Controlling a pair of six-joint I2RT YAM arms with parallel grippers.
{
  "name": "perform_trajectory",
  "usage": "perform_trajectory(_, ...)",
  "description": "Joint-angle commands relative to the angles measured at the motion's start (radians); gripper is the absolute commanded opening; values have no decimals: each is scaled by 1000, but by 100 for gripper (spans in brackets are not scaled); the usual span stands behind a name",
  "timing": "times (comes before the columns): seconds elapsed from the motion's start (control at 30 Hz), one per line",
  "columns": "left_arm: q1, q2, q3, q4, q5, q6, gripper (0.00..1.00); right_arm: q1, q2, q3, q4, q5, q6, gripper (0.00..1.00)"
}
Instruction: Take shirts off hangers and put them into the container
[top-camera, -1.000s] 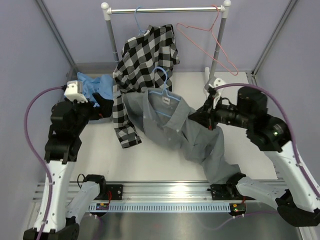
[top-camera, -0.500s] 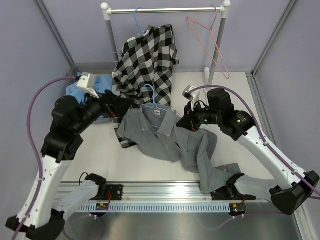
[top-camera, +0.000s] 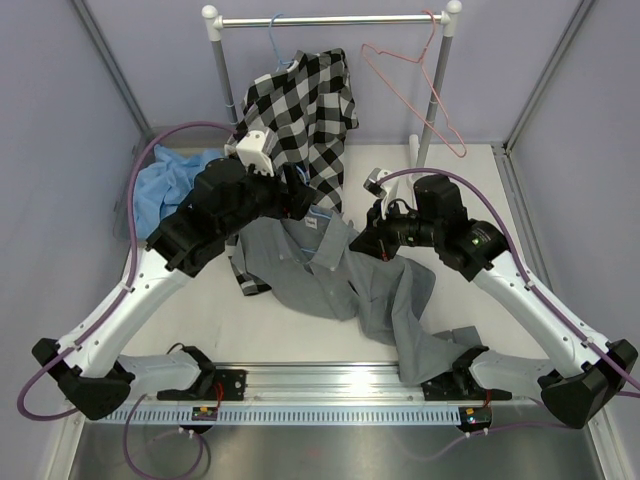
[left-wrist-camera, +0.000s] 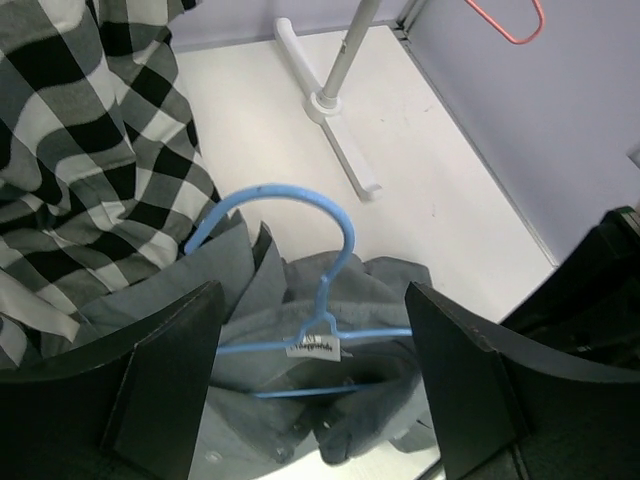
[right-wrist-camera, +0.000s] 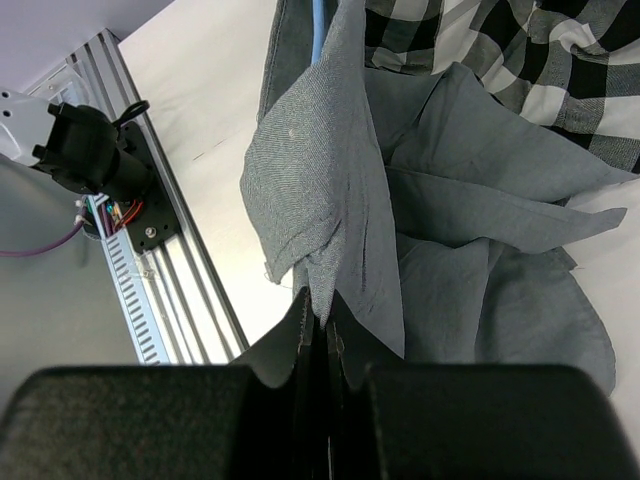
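Observation:
The grey shirt (top-camera: 345, 275) hangs from my right gripper above the table with a light blue hanger (top-camera: 318, 212) still in its collar. My left gripper (top-camera: 303, 200) hovers over that collar, open. In the left wrist view its fingers (left-wrist-camera: 165, 385) straddle the hanger (left-wrist-camera: 322, 318) without touching it. My right gripper (top-camera: 376, 247) is shut on a fold of the grey shirt (right-wrist-camera: 325, 190), pinched at the jaw tips (right-wrist-camera: 322, 312). The checked shirt (top-camera: 300, 115) hangs on a blue hanger from the rack. The light blue shirt (top-camera: 165, 185) lies at the left wall; I cannot make out the container under it.
A bare pink-red hanger (top-camera: 425, 90) dangles from the silver rack bar (top-camera: 330, 19) at the right. The rack's foot (left-wrist-camera: 340, 110) stands just beyond the grey shirt. The aluminium rail (top-camera: 320, 385) runs along the near edge, under the shirt's trailing sleeve.
My left arm has swung from the left side across to the grey shirt's hanger, its jaws narrowing a little. The right gripper dragged the shirt inward, then held. The pink-red hanger is swinging.

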Motion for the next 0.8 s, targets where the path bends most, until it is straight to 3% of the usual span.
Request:
perform_trajectory(0.0,-34,40,75,59,-92,55,75,5,-3,5,79,-25,4,0)
perform_trajectory(0.13,-57,74,79,59,-107,72,64,5,-9,9,76,-24,2,0)
perform_trajectory(0.17,-60,79,75,59,-112,72,57,5,-12,11,77,-25,2,0)
perform_trajectory(0.43,-74,79,38,68,-122,63,38,5,-18,14,99,-25,14,0)
perform_trajectory(0.6,-74,77,26,114,-116,71,2,5,-10,6,104,-30,20,0)
perform_trajectory(0.77,-76,79,-8,169,-116,72,0,5,-12,-3,107,-22,22,0)
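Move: The blue hanger's neck, just under its hook, lies between the left hand's open fingers, about 2 cm farther ahead, 2 cm to the right and 2 cm lower. The grey shirt's collar label is roughly 1 cm ahead of that hand, 3 cm right and 5 cm below; the checkered shirt hangs some 15 cm ahead and 3 cm left, at about its height. From the right hand the neck is some 8 cm ahead, 13 cm left and 6 cm up. Easing forward and to the right while sinking, roughly 3 cm in all, the left hand brings its wide-open fingers onto the blue hanger's neck and shuts them almost fully, pinching it just below the hook; the wrist rolls some 5 degrees, left side rising. The right hand stays put, still shut on the grey shirt's shoulder. ##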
